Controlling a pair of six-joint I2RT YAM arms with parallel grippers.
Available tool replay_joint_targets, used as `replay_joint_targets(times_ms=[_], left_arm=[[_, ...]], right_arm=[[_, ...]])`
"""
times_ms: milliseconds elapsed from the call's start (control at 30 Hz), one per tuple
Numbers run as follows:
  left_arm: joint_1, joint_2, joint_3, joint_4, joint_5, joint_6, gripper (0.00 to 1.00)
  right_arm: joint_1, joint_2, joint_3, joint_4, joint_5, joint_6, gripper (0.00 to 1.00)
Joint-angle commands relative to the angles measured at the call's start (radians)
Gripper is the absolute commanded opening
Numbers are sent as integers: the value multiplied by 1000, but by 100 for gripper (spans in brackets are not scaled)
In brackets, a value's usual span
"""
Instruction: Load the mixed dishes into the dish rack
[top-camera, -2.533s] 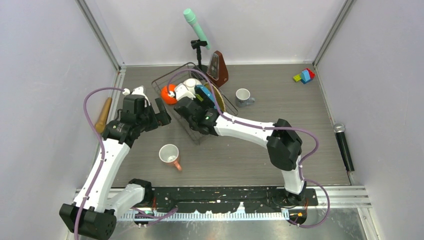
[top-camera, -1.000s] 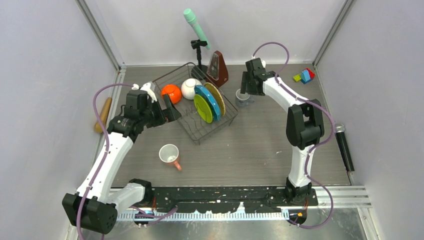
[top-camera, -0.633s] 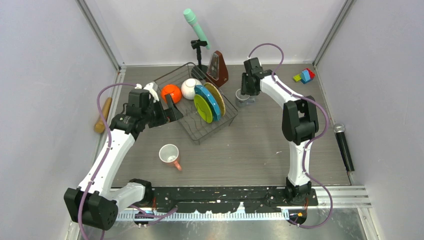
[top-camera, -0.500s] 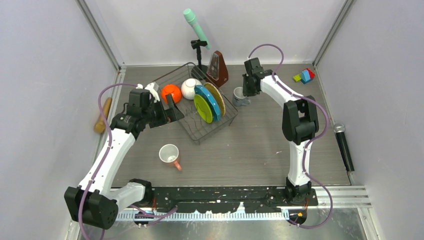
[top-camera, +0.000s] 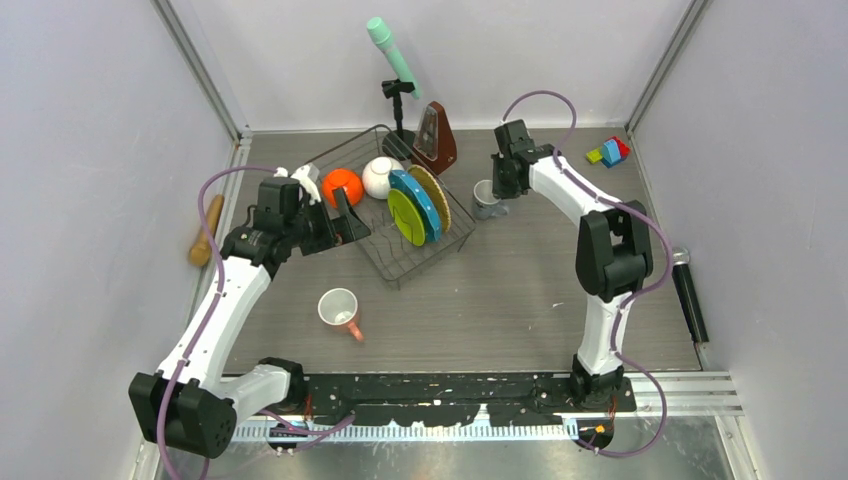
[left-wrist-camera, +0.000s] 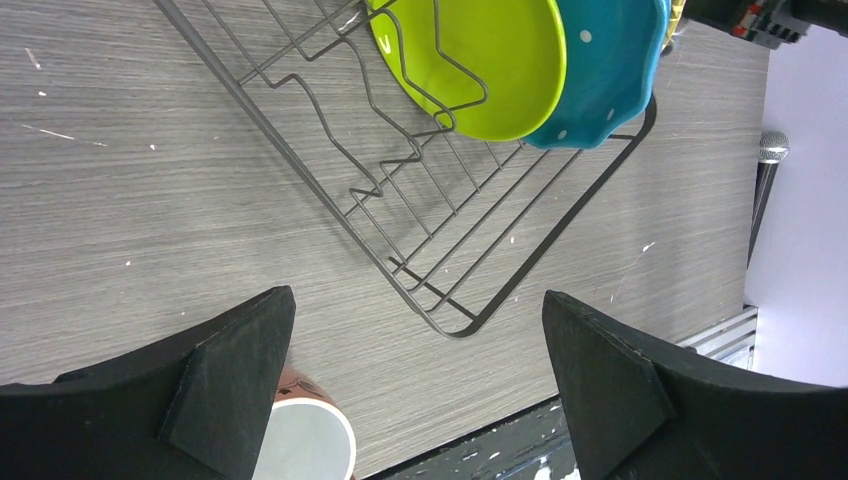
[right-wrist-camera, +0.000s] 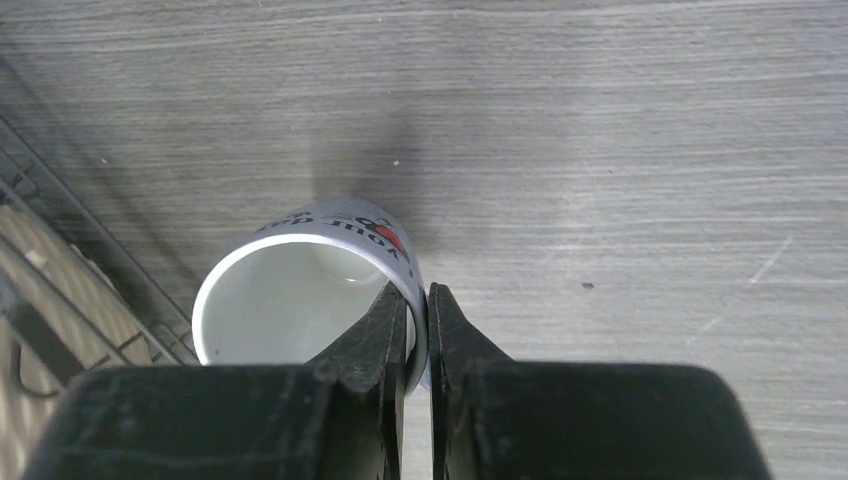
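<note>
The dish rack (top-camera: 433, 262) stands at the table's back middle, holding the orange bowl (top-camera: 342, 186), white bowl (top-camera: 381, 177), lime green plate (top-camera: 405, 217), blue dotted plate (top-camera: 422, 203) and yellow woven plate (top-camera: 437, 196). Right of the rack stands the small grey mug (top-camera: 485, 199). My right gripper (right-wrist-camera: 418, 292) is shut on its rim (right-wrist-camera: 290, 300), one finger inside and one outside. The pink mug (top-camera: 339, 310) stands upright in front of the rack. My left gripper (left-wrist-camera: 416, 298) hangs open and empty by the rack's left side, above the pink mug (left-wrist-camera: 300, 440).
A brown metronome (top-camera: 436, 138) and a green microphone on a stand (top-camera: 392, 55) are behind the rack. A wooden rolling pin (top-camera: 207, 230) lies by the left wall. Coloured blocks (top-camera: 609, 152) sit at the back right and a black microphone (top-camera: 686, 295) along the right edge.
My right arm swung from the rack over to the grey mug and its jaws closed on the rim, nudging the mug slightly. The left gripper moved a little sideways.
</note>
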Motion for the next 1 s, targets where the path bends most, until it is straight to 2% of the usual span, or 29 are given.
replay_joint_targets(times_ms=[0,167,333,500,600,800,967], left_arm=[[6,-7,37,-6,-3,-1,98],[6,3,34,13,34,-25,97],[4,34,38,95,182,-94,97],[-2,60,22,232,267,-205,97],[-4,87,13,343,345,-311,97],[-6,139,31,521,443,-597,95],[-9,134,44,549,432,-900,96]], right_arm=[[-2,-163,-42,11,41,-5,0],[-2,-291,-116,12,75,-7,0],[-2,-444,-156,22,33,0,0],[-2,-567,-189,36,-117,28,0],[-1,-626,-235,94,-287,43,0],[-2,-755,-407,404,-563,89,0],[0,-799,-528,763,-775,148,1]])
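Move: Ahead of the left hand by some 14 cm, 26 cm to its right and 16 cm lower is the gray mug that it goes for, already held by the right fingers. From the left hand, the rack's middle lies about 9 cm ahead, 6 cm right; the green plate 8 cm ahead, 9 cm right. The mug's middle is about 2 cm left of the right hand, 1 cm back; the yellow plate 14 cm left, 2 cm back. Keeping its pinch on the gray mug's rim, the right hand carries the mug up about 18 cm, back 12 and lastly left towards the left gripper, its fingers swinging up and leftward some 45 degrees. A little later the wide-open left hand sets off right and up with a little forward, over the rack towards the mug, rolling roughly 40 degrees. ##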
